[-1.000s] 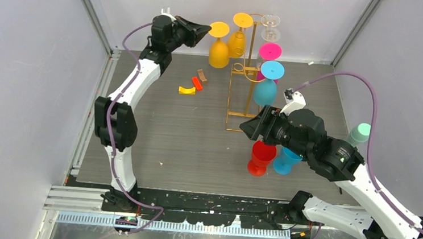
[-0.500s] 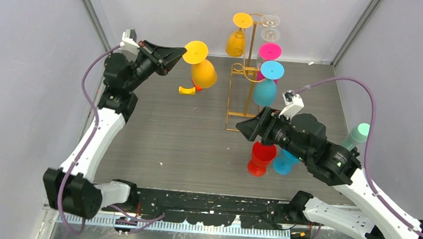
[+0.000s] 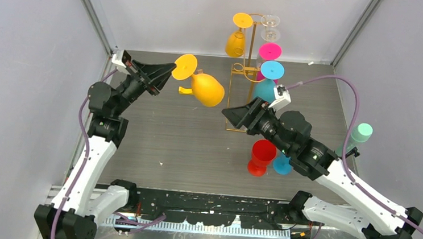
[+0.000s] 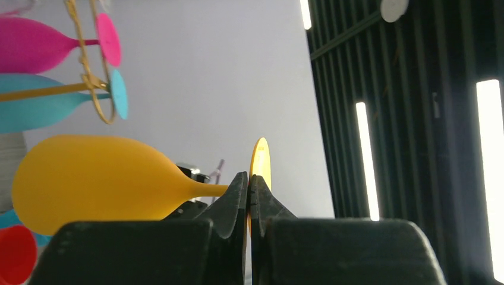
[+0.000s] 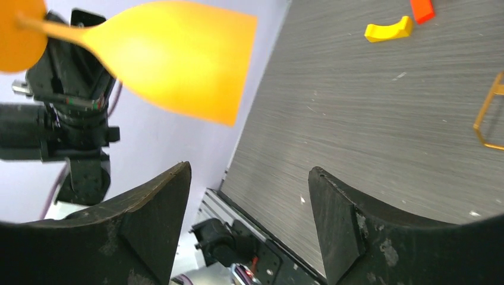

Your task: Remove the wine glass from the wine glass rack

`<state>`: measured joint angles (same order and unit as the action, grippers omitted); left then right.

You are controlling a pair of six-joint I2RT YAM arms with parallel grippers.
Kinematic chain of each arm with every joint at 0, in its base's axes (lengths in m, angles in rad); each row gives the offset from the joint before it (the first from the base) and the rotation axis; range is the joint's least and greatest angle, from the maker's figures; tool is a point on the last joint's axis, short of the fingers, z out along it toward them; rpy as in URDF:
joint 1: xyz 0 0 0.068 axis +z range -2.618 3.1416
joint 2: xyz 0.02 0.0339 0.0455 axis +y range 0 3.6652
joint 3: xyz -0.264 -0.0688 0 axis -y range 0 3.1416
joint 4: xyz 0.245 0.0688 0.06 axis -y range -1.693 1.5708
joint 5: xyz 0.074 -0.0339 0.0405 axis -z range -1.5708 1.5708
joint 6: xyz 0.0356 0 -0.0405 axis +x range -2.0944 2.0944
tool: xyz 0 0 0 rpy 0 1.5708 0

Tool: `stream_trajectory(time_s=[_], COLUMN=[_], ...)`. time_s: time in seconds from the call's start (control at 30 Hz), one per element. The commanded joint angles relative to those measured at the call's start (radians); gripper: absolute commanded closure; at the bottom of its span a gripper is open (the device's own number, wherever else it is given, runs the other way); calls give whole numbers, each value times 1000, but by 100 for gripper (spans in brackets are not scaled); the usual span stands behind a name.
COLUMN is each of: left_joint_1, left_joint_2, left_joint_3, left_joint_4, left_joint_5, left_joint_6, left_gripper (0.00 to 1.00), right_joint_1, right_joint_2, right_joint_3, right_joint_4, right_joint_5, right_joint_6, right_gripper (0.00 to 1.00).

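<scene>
The orange wine glass (image 3: 207,89) hangs in the air left of the gold wine glass rack (image 3: 250,71), tilted, with its bowl toward the right arm. My left gripper (image 3: 170,68) is shut on the edge of the glass's round foot (image 4: 260,163); the bowl (image 4: 89,184) stretches to the left in the left wrist view. My right gripper (image 3: 227,114) is open and empty, pointing at the glass (image 5: 178,65) from a short distance without touching it. The rack (image 4: 89,83) still carries a yellow, a clear, a pink and a cyan glass.
A red glass (image 3: 262,156) and a blue glass (image 3: 281,164) stand under the right arm, and a mint glass (image 3: 359,134) at the right edge. A yellow block (image 5: 389,29) and a red block (image 5: 423,7) lie on the table beyond the held glass. The rack's base corner (image 5: 490,119) is nearby.
My left arm has carried the orange glass away from the rack toward the front left and tipped it over. My right gripper has opened wider and swung left toward the glass.
</scene>
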<state>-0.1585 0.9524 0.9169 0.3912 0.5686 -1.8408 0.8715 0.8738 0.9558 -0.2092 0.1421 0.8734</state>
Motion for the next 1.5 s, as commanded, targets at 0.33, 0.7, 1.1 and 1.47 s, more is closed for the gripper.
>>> stream_trajectory(time_s=[0.33,0.7,1.1,1.47], left_joint_1=[4,3,4,4], left_joint_2=[-30,-55,-69,-162], left_joint_3=[-46,-56,-75,-30], left_joint_4=[198,217,200,34], left_joint_5=[-26,-63,-74,-80], left_joint_6=[-301,-353,-351,21], left_gripper=[100,100,90,13], right_joint_1=[6,5,4,5], right_joint_2=[37,124,198,124], right_joint_3=[-134,-91,-66,-48], right_joint_4=[543,753,929,653], right_joint_5=[60,-79,-263,-133], right_joint_6=[153,112,136,73], right_gripper=[21,24,63,100])
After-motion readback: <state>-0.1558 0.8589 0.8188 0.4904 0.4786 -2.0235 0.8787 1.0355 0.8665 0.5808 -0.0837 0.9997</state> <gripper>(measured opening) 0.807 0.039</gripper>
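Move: The right hand, open and empty, has the yellow wine glass about 11 cm to its left, 3 cm ahead and some 13 cm above, measured to the glass's middle, foot up. The standing red glass is level ahead-wise, 12 cm to its right and 25 cm below; the blue rack glass is about 18 cm ahead, 11 cm right and 10 cm lower. The left hand still pinches the yellow glass's foot, the glass's middle 7 cm to its right, 8 cm below and level ahead-wise. The right hand rises about 10 cm and works some 6 cm left towards the yellow glass's open end, rolling about 30 degrees so its left side lifts while it tips up and turns counter-clockwise, then shuts its fingers on the bowl's wall at the rim. The left hand keeps the foot pinched nearly in place, its left side rolling down a little over 10 degrees, and as the right fingers close it opens wide and lets go. ##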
